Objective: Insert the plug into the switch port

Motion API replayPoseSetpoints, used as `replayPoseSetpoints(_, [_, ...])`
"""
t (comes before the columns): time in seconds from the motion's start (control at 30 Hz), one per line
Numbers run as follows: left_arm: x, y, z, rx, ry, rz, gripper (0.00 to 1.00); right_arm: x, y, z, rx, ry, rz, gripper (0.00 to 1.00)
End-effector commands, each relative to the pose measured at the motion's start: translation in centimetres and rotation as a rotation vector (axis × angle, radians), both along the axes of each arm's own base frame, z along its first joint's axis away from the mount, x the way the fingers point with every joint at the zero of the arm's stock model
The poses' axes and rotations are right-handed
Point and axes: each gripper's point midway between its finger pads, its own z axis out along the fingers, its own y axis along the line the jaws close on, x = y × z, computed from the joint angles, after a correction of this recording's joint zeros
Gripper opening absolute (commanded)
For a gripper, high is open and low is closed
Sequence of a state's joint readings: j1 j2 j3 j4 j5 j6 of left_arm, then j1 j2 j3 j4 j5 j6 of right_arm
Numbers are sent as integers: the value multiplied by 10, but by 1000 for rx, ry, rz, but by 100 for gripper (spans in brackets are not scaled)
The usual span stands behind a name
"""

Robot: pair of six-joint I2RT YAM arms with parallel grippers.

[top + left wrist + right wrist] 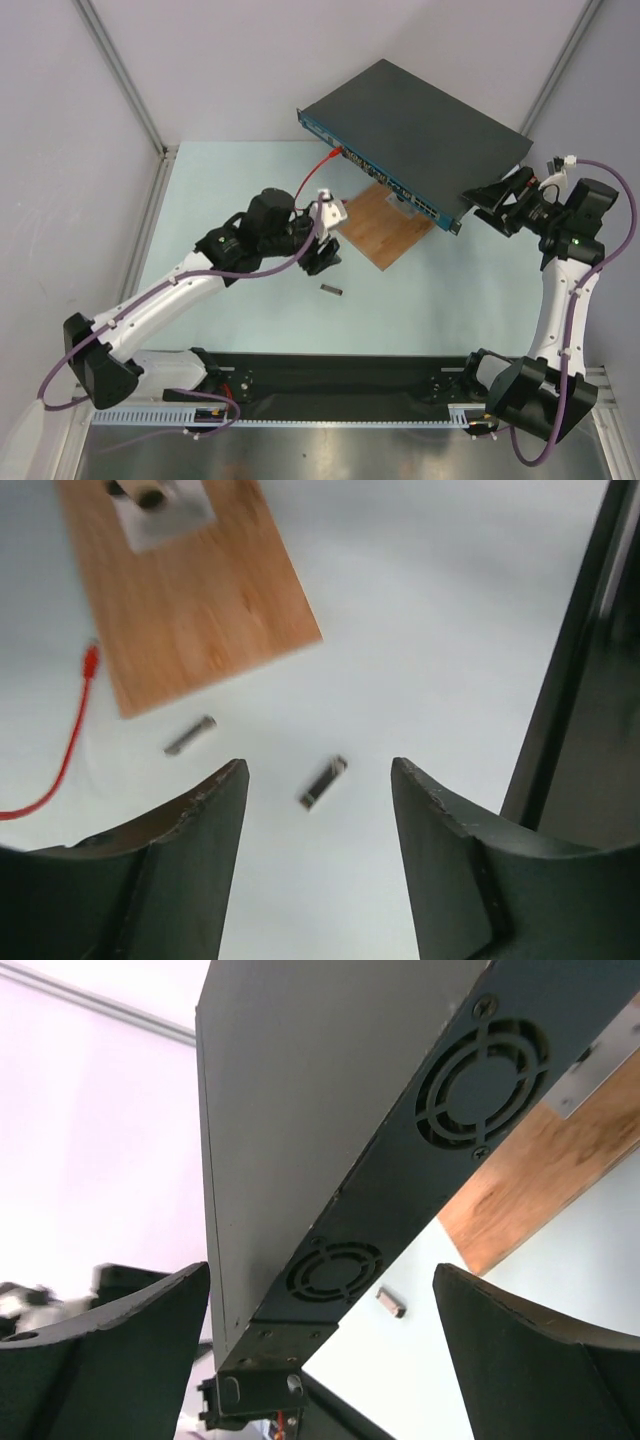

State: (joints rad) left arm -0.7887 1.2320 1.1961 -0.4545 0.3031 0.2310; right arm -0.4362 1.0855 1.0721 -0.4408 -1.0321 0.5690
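The switch (415,120) is a flat dark-grey box held up above a wooden board (385,228), its blue port face (380,175) turned toward the left arm. A red cable (318,168) runs up to that face. Its plug (334,156) touches the left end, and I cannot tell whether it sits in a port. In the left wrist view the cable's other end shows beside the board (190,600). My left gripper (322,260) (318,765) hangs open over the table, holding nothing. My right gripper (487,208) (322,1270) stands wide open around the switch's fan-side corner (300,1090) without touching it.
Two small metal pieces (323,782) (190,735) lie on the table below the left gripper; one shows from above (331,290) and from the right wrist (391,1302). A grey bracket (160,510) sits on the board. The black base rail (330,385) runs along the near edge.
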Motion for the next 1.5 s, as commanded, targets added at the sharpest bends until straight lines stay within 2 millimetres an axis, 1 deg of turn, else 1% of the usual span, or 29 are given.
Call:
replayPoseSetpoints(0.0, [-25, 12, -45, 153, -15, -210, 65, -12, -5, 24, -106, -113, 18, 100])
replayPoseSetpoints(0.03, [-23, 13, -60, 197, 2, -217, 66, -16, -6, 24, -108, -106, 16, 100])
replayPoseSetpoints(0.1, [-24, 14, -80, 273, 11, -250, 66, -19, -11, 27, -123, -118, 6, 100])
replayPoseSetpoints(0.13, [-19, 12, -96, 322, 34, -259, 66, -23, -13, 27, -139, -122, 5, 100])
replayPoseSetpoints(0.2, [-18, 11, -116, 414, 30, -284, 64, -26, -17, 31, -156, -132, -3, 100])
replayPoseSetpoints(0.23, [-19, 7, -122, 447, 20, -300, 63, -29, -19, 29, -176, -130, 1, 100])
replayPoseSetpoints(0.27, [-17, 8, -144, 521, 51, -301, 61, -30, -21, 30, -184, -132, -4, 100])
replayPoseSetpoints(0.3, [-16, 6, -151, 549, 51, -308, 61, -32, -23, 36, -205, -150, -6, 100])
replayPoseSetpoints(0.33, [-16, -1, -155, 567, 44, -316, 61, -34, -22, 36, -206, -140, -6, 100])
replayPoseSetpoints(0.37, [-12, -1, -171, 623, 56, -309, 61, -34, -24, 37, -229, -152, -4, 100])
replayPoseSetpoints(0.47, [-4, -14, -179, 664, 38, -313, 60, -39, -24, 43, -261, -167, -2, 100])
replayPoseSetpoints(0.5, [0, -14, -195, 711, 57, -313, 60, -39, -25, 44, -266, -170, -2, 100])
replayPoseSetpoints(0.53, [7, -22, -191, 708, 42, -309, 59, -40, -24, 46, -268, -173, -2, 100])
replayPoseSetpoints(0.57, [10, -24, -195, 719, 43, -305, 56, -41, -24, 46, -270, -171, -4, 100])
replayPoseSetpoints(0.6, [13, -25, -207, 745, 56, -306, 55, -41, -24, 48, -272, -174, -6, 100])
replayPoseSetpoints(0.63, [16, -29, -207, 750, 46, -310, 54, -42, -24, 48, -279, -174, -13, 100])
replayPoseSetpoints(0.73, [19, -29, -222, 799, 44, -323, 51, -43, -24, 49, -293, -179, -19, 100])
replayPoseSetpoints(0.83, [21, -25, -235, 855, 45, -337, 50, -45, -23, 51, -302, -188, -18, 100])
replayPoseSetpoints(0.97, [19, -16, -247, 913, 62, -354, 49, -45, -23, 51, -311, -189, -19, 100])
replayPoseSetpoints(1.07, [14, -13, -254, 931, 72, -369, 47, -45, -24, 50, -313, -188, -19, 100])
replayPoseSetpoints(1.13, [17, -8, -257, 963, 61, -354, 42, -44, -24, 49, -313, -188, -19, 100])
replayPoseSetpoints(1.23, [17, -2, -261, 989, 70, -345, 32, -45, -24, 53, -320, -203, -14, 100])
replayPoseSetpoints(1.27, [15, -1, -261, 992, 78, -344, 25, -45, -24, 55, -328, -212, -12, 100])
replayPoseSetpoints(1.3, [14, -1, -254, 973, 89, -323, 22, -45, -23, 56, -338, -221, -8, 99])
replayPoseSetpoints(1.33, [12, -2, -251, 960, 95, -315, 14, -46, -23, 60, -352, -236, -8, 98])
replayPoseSetpoints(1.37, [10, -4, -245, 937, 99, -301, 10, -46, -24, 61, -363, -243, -8, 98])
replayPoseSetpoints(1.4, [9, -8, -231, 895, 94, -286, 6, -48, -24, 63, -394, -265, -8, 98])
replayPoseSetpoints(1.43, [6, -6, -225, 877, 105, -259, 1, -47, -26, 64, -416, -271, -18, 98])
replayPoseSetpoints(1.47, [5, -6, -218, 860, 106, -245, 0, -48, -26, 65, -431, -282, -20, 98])
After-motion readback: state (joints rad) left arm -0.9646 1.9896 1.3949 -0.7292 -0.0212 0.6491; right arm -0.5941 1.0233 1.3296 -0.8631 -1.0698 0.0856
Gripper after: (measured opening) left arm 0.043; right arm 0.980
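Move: The plug lies almost straight beneath the left hand, only about 2 cm ahead and 1 cm right of it but some 25 cm down on the table. A second plug lies roughly 12 cm farther out than the first, with no sideways offset from it; the wooden board's middle is around 18 cm ahead of the left hand and 13 cm to its right, also at table level. From the right hand the first plug is about 33 cm left, 6 cm back and 29 cm down. Onto the nearer plug the left hand drops about 25 cm, easing slightly back and then forward again, while the wrist swings some 55 degrees to bring the fingers from pointing right to straight down. The half-open fingers narrow on the way, then close and pinch the plug on the table. The open right hand backs a few centimetres away from the switch's corner, rightward and up. ##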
